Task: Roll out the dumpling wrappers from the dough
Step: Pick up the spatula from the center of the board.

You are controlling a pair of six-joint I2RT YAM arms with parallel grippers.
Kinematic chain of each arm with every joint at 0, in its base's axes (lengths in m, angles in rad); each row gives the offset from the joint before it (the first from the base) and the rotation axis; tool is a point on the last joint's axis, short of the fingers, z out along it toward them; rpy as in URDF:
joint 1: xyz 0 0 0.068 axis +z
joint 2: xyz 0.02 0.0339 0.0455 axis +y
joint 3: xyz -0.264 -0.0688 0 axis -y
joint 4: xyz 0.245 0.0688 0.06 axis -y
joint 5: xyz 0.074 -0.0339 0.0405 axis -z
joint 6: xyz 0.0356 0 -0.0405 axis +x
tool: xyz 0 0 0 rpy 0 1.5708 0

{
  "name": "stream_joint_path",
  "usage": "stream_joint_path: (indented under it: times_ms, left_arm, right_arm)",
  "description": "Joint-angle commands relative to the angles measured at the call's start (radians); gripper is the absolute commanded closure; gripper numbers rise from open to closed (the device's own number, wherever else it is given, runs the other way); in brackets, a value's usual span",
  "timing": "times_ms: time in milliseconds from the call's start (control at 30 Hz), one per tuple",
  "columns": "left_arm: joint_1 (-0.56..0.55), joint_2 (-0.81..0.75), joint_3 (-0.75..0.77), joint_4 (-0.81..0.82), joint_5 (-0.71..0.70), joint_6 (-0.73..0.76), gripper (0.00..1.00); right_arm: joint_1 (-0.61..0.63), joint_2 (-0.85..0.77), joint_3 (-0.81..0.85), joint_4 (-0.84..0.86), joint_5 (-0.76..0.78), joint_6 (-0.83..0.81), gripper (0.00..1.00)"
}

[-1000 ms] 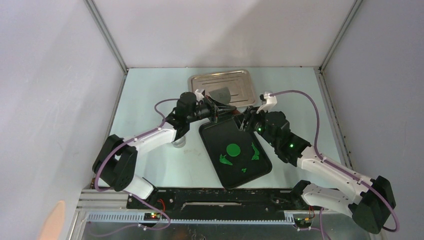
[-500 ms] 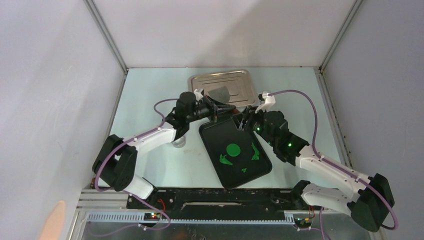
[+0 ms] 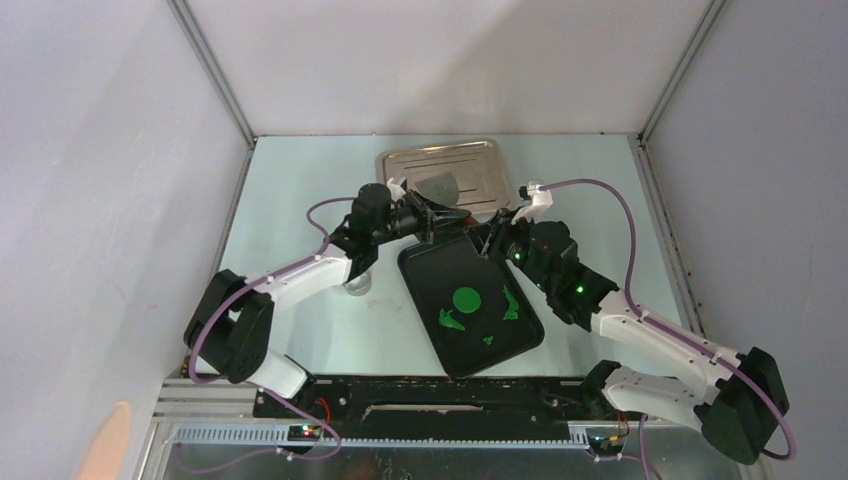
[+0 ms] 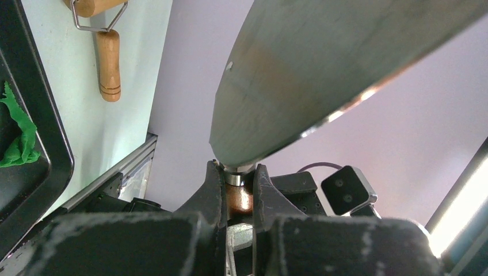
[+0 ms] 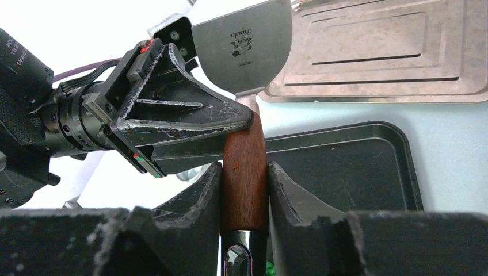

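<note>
One round green dumpling wrapper (image 3: 467, 299) lies flat in the middle of the black tray (image 3: 430, 262). Jagged scraps of green dough (image 3: 449, 320) lie near it, and one scrap (image 4: 17, 138) shows in the left wrist view. Above the tray's far edge, both grippers hold a spatula with a steel blade (image 5: 244, 46) and a brown wooden handle (image 5: 244, 167). My left gripper (image 3: 432, 222) (image 4: 237, 172) is shut on the spatula's neck just below the blade. My right gripper (image 3: 487, 240) (image 5: 244, 172) has both fingers pressed against the wooden handle.
A shallow steel tray (image 3: 480, 160) sits at the back of the table, right behind the spatula blade. A wooden roller (image 4: 107, 57) lies on the table beside the black tray. A small metal cylinder (image 3: 356, 285) stands under the left forearm.
The right gripper's jaws have narrowed onto the spatula's wooden handle, and its arm has crept slightly toward the left gripper. The left gripper has kept still.
</note>
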Motion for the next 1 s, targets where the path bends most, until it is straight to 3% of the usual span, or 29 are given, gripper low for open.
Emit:
stream_joint_path:
  times_ms: [0, 100, 133, 200, 233, 267, 400, 467, 767, 967]
  left_arm:
    - [-0.001, -0.054, 0.002, 0.06, 0.009, -0.001, 1.0]
    - [-0.001, -0.054, 0.001, 0.06, 0.009, -0.001, 1.0]
    - [-0.001, -0.054, 0.001, 0.057, 0.009, -0.001, 1.0]
    - [-0.002, -0.052, 0.0, 0.07, 0.017, 0.001, 1.0]
    - [-0.001, -0.048, 0.001, 0.084, 0.024, 0.001, 1.0]
    - [-0.001, -0.047, 0.002, 0.088, 0.032, 0.003, 0.92]
    - [-0.001, -0.052, 0.008, 0.043, 0.057, 0.054, 0.42]
    - [-0.003, -0.065, 0.017, 0.001, 0.085, 0.102, 0.31]
    - [0.0, -0.273, -0.008, -0.365, 0.148, 0.416, 0.25]
    - [0.006, -0.319, -0.069, -0.348, 0.159, 0.437, 0.25]
  right_arm:
    - [0.0, 0.002, 0.025, 0.071, 0.002, 0.016, 0.7]
    - [-0.001, 0.013, 0.034, 0.067, -0.001, 0.016, 0.73]
    - [0.0, 0.016, 0.036, 0.064, 0.0, 0.015, 0.78]
    - [0.002, 0.018, 0.038, 0.069, 0.005, 0.014, 0.99]
    - [0.005, 0.014, 0.039, 0.064, 0.024, 0.017, 1.0]
    - [0.008, 0.008, 0.039, 0.06, 0.041, 0.017, 1.0]
    - [0.012, -0.038, 0.043, 0.016, 0.115, 0.004, 1.0]
    - [-0.002, -0.056, 0.063, -0.05, 0.125, -0.005, 1.0]
    - [-0.134, -0.194, 0.104, -0.386, 0.025, -0.064, 1.0]
    - [-0.163, -0.262, 0.097, -0.448, -0.066, -0.089, 1.0]
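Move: Both my hands already grip the spatula about 22 cm over the black board: its middle is about 5 cm ahead and 4 cm left of my right hand, and about 1 cm ahead and to the left of my left hand. From my right hand the round wrapper is roughly 5 cm back on the board below, the steel tray about 25 cm ahead and 4 cm left, and the rolling pin some 22 cm right and 5 cm ahead. Keeping the handle pinched in my right fingers, I open my left ones wide and let go of its neck, pulling that hand back about 8 cm with some drift left and up. As it comes clear, my right hand carries the spatula about 9 cm to the right, towards the rolling pin side, turning slightly clockwise. ##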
